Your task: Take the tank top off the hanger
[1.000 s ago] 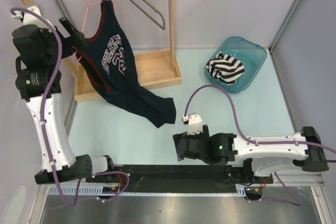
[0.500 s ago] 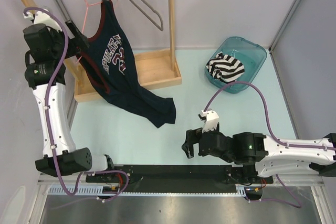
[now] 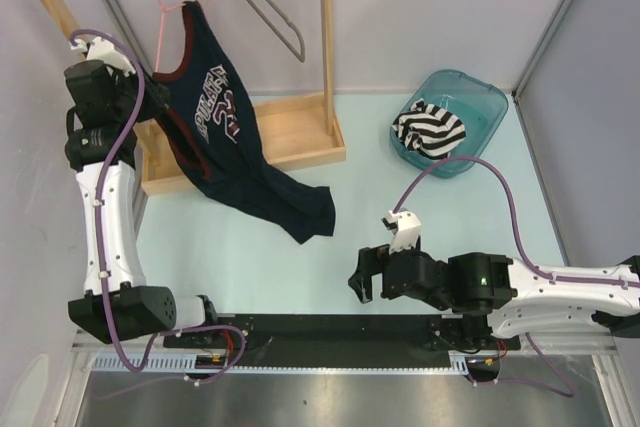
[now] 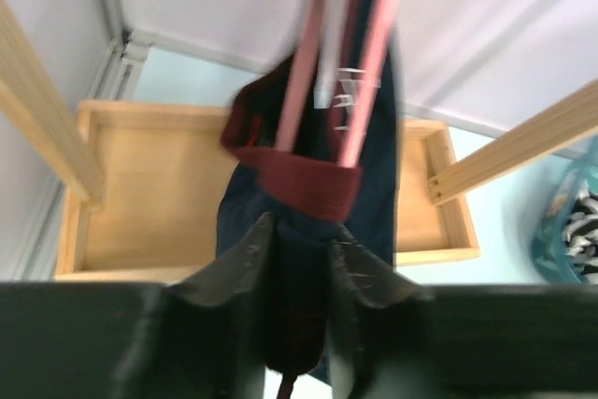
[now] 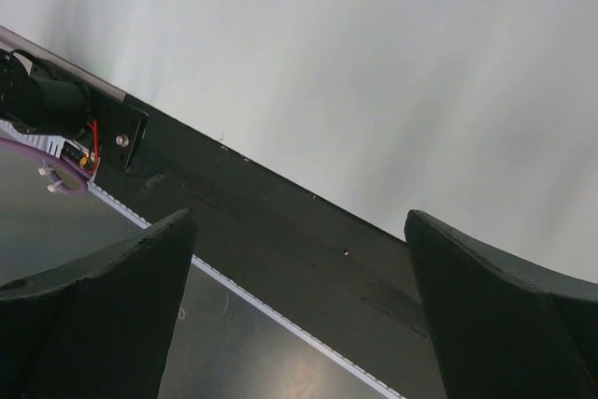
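A navy tank top [image 3: 215, 117] with maroon trim hangs from a pink hanger [image 3: 160, 7] on the wooden rail, its hem trailing onto the table. My left gripper [image 3: 150, 82] is up at the garment's left shoulder. In the left wrist view its jaws [image 4: 299, 249] pinch a fold of the navy fabric [image 4: 374, 175] just below the maroon band, with the pink hanger's wires [image 4: 374, 63] right above. My right gripper [image 3: 362, 282] hovers low near the table's front edge, open, nothing between its fingers [image 5: 299, 221].
The wooden rack's base tray [image 3: 290, 137] and upright post [image 3: 326, 37] stand behind the garment. An empty grey hanger [image 3: 270, 12] hangs on the rail. A teal basin [image 3: 470, 112] holding a striped cloth [image 3: 430, 132] sits at the back right.
The left arm swung in toward the tank top's shoulder and its jaws closed on the fabric, tilting the hanger. The right arm rose a little, still open.
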You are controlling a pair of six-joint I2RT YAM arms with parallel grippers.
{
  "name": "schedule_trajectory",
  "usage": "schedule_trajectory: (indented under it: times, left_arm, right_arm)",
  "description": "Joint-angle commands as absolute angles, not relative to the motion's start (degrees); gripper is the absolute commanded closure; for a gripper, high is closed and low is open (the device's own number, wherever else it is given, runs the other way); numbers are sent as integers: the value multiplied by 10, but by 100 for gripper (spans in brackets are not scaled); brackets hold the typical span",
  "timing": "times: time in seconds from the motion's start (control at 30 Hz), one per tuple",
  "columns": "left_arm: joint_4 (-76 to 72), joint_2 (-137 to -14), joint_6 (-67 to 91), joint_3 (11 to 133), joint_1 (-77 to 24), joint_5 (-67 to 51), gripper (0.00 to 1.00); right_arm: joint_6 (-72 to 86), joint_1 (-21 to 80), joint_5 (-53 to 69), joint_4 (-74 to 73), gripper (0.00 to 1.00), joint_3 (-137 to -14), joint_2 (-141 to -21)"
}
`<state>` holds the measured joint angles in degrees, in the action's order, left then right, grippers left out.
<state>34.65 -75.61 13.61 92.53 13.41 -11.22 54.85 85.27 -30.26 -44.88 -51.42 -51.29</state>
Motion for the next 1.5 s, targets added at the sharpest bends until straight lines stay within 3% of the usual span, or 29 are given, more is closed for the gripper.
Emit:
schedule_trajectory:
  times: [0.0, 0.3, 0.9, 1.2, 1.47]
  left_arm:
    - [294, -725, 152, 929, 138, -148, 79]
    - [284, -694, 193, 986, 132, -205, 100]
    - [296, -567, 225, 972, 131, -244, 100]
    - [308, -631, 225, 1011, 131, -263, 100]
    - [328, -522, 193, 921, 131, -237, 100]
  right_arm:
    - [549, 854, -312, -447, 0, -515, -501]
    - [527, 850, -320, -442, 1, -522, -506]
    - [560, 858, -333, -460, 1, -513, -482]
    - [507, 832, -305, -442, 0, -562, -529]
    - [547, 835, -308, -440, 1, -541, -501]
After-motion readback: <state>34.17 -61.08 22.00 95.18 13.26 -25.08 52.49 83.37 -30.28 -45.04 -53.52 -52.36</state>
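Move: The pink hanger's near left end, with the tank top's edge on it, is right at the half-open left fingers, about 1 cm ahead. The tank top's middle hangs some 14 cm to the right, 3 cm back and 16 cm lower; the pink hook sits about 12 cm ahead and 18 cm up on the rack bar, with no sideways offset. The grey hanger is roughly 20 cm right, 14 ahead and 10 up. From the right hand, that pink end lies about 38 cm left, 30 ahead and 19 up. Close the left gripper the rest of the way on the pink hanger's end and the tank top's edge, and keep the pinch while lifting about 14 cm, drawing back some 12 cm and easing left, away from the tub. Let the fingers tip up some 20 degrees and swing a little clockwise, then finish with a short dip, down and forward about 3 cm each. ##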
